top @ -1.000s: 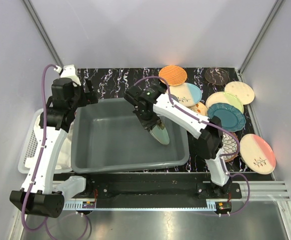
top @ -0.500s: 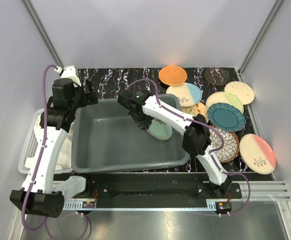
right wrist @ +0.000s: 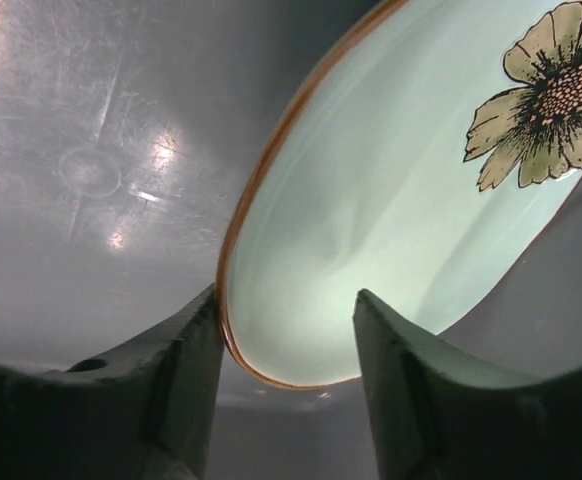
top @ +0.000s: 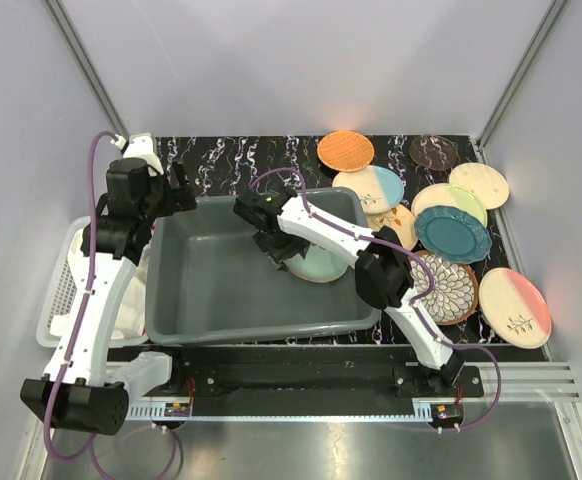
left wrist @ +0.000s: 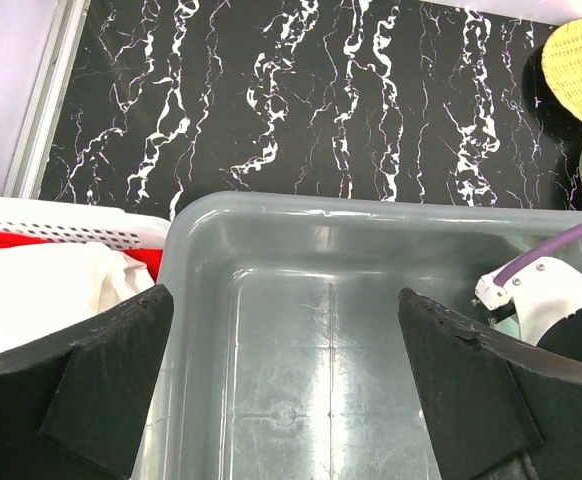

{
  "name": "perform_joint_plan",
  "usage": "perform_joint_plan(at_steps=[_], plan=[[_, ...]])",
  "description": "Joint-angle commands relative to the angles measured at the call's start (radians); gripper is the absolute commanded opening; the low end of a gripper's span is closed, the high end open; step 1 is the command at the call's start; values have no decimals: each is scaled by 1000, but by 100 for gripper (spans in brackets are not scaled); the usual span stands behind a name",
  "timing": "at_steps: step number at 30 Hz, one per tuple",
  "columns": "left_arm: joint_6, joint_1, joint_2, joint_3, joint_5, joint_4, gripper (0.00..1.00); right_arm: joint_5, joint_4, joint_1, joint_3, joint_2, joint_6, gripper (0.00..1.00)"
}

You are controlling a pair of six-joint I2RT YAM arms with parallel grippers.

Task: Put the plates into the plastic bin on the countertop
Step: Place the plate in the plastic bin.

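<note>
The grey plastic bin (top: 261, 327) sits on the black veined countertop (top: 241, 160). A pale green floral plate (top: 319, 264) lies tilted inside the bin at its right side. My right gripper (top: 289, 255) is low in the bin with its fingers apart around the plate's brown rim (right wrist: 233, 330). The rim touches the left finger, and the gripper (right wrist: 289, 345) looks open. My left gripper (top: 176, 188) is open and empty above the bin's far left corner (left wrist: 371, 212). Several plates lie on the counter at the right: orange woven (top: 346, 150), cream-and-blue (top: 369, 186), teal (top: 453, 233), cream-and-pink (top: 515, 307).
A white mesh basket (top: 56, 290) with white and red cloth (left wrist: 41, 290) stands against the bin's left side. More plates crowd the right: a dark one (top: 433, 152), a cream one (top: 479, 184), a dark patterned one (top: 446, 287). White walls enclose the counter.
My right gripper carried the floral plate leftward and lower into the bin. The plate went from steeply tilted to nearly flat, and the fingers now stand apart around its rim. The left arm stayed still.
</note>
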Motion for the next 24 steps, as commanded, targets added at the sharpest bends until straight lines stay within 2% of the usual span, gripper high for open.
perform_joint_plan(at_steps=[1,5,8,15,24], plan=[[15,7,-11,-7,-19,29,99,-1,-127,-8,13,-30,-34,65],[18,8,-6,1,-22,28,99,-39,-93,-10,10,-59,-44,78],[18,8,-6,1,-23,27,99,-68,-66,-10,8,-93,-52,80],[20,10,-9,13,-33,26,99,-165,14,-28,-40,-197,-72,82],[-5,13,34,40,-43,29,99,-272,108,-177,-101,-370,-44,82]])
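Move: The green flowered plate's middle lies about 7 cm to the right of my right hand, barely 1 cm ahead and 2 cm below, its near rim still between my fingers. The middle of the bin's floor is some 6 cm left and 2 cm back. Outside the bin, the cream-blue plate is about 19 cm right and 17 cm ahead. From my left hand, the green plate is roughly 28 cm right, 4 cm back and 23 cm below. I keep my right hand low at the green plate's rim while the fingers, already partly open, spread wider and let the rim go, easing back about 1 cm. Then I lift faster, some 8 cm up off the plate, veering about 2 cm right late on and tilting some 15 degrees so the fingertips swing left. ##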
